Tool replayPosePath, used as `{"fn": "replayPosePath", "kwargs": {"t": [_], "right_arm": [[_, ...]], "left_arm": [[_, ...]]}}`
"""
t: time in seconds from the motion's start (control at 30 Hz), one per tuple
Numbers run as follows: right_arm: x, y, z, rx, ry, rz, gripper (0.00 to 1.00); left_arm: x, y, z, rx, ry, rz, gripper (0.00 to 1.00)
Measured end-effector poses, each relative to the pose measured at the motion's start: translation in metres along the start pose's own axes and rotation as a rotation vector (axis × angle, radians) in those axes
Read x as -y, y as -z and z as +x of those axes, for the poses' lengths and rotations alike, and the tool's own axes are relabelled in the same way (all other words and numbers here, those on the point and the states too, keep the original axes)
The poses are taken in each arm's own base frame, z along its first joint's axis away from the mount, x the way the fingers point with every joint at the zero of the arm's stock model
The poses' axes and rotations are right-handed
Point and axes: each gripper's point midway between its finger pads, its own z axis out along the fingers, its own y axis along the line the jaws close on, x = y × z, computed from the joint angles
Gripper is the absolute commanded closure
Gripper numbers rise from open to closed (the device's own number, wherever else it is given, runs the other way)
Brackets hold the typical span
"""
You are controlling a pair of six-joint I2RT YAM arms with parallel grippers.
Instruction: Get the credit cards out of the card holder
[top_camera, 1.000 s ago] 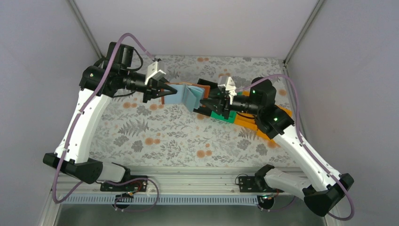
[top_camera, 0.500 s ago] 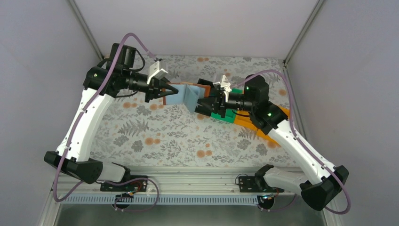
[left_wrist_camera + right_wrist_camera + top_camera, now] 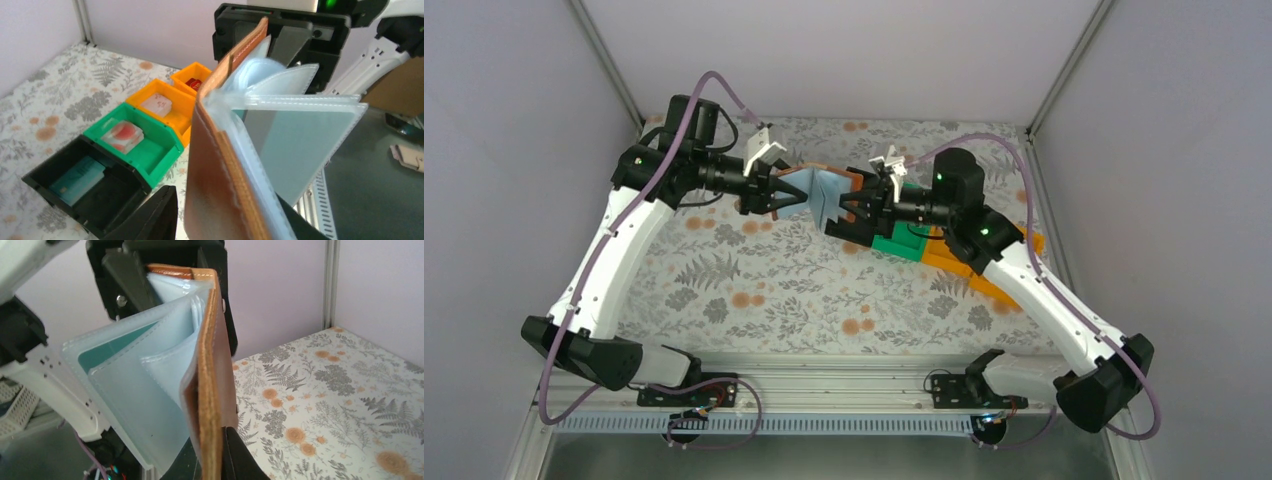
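Observation:
The brown card holder [image 3: 824, 195] hangs open in the air between my two grippers, its pale blue-grey sleeves fanned out. My right gripper [image 3: 852, 212] is shut on the edge of its right brown cover [image 3: 212, 385]. My left gripper [image 3: 786, 192] stands open around the other cover [image 3: 220, 165], with a gap between its left finger [image 3: 155, 212] and the leather. A teal credit card [image 3: 112, 351] shows inside one sleeve. More credit cards lie in the bins: a teal one [image 3: 77, 181], a pale red-marked one [image 3: 122, 136] and a pale one [image 3: 157, 105].
A black bin [image 3: 35, 182], a green bin [image 3: 894, 243] and orange bins [image 3: 964, 262] stand in a row on the flowered table right of centre, under the right arm. Grey walls close in the table on three sides.
The right gripper has closed on the card holder's cover and the left gripper has opened off it. The right gripper has shifted slightly toward the back of the table.

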Motion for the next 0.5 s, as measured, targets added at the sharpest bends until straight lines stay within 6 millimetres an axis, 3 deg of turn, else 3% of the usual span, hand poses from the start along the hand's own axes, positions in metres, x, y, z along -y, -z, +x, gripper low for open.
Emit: {"fn": "replayPosePath", "kwargs": {"t": [0.17,0.23,0.5], "right_arm": [[0.013,-0.009,-0.008,0.013,-0.093,0.072,0.96],[0.02,-0.009,-0.01,0.021,-0.13,0.112,0.96],[0.035,-0.011,-0.011,0.036,-0.224,0.183,0.96]], "left_arm": [[-0.008,-0.004,0.007,-0.011,0.022,-0.02,0.2],[-0.009,-0.004,0.007,-0.011,0.011,-0.025,0.01],[-0.014,-0.004,0.008,-0.024,-0.017,-0.057,0.0]]}}
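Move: The card holder hangs open between the hands, roughly level with both. Its middle is about 4 cm to the left hand's right and 1 cm ahead; from the right hand, which grips its right edge, it is some 5 cm left and 1 cm ahead. On the table, roughly 35 cm below, the black bin stands about 10 cm ahead and 1 cm right of the right hand, the green bin some 4 cm ahead and 11 cm right. Forward by about 4 cm goes the right hand, its fingers still shut on the card holder's right edge, turning some 15 degrees clockwise and tilting as it carries the holder off from the left hand. The left fingers, already part open around the left side, spread fully; that hand eases only about 1 cm forward and 1 cm down. ##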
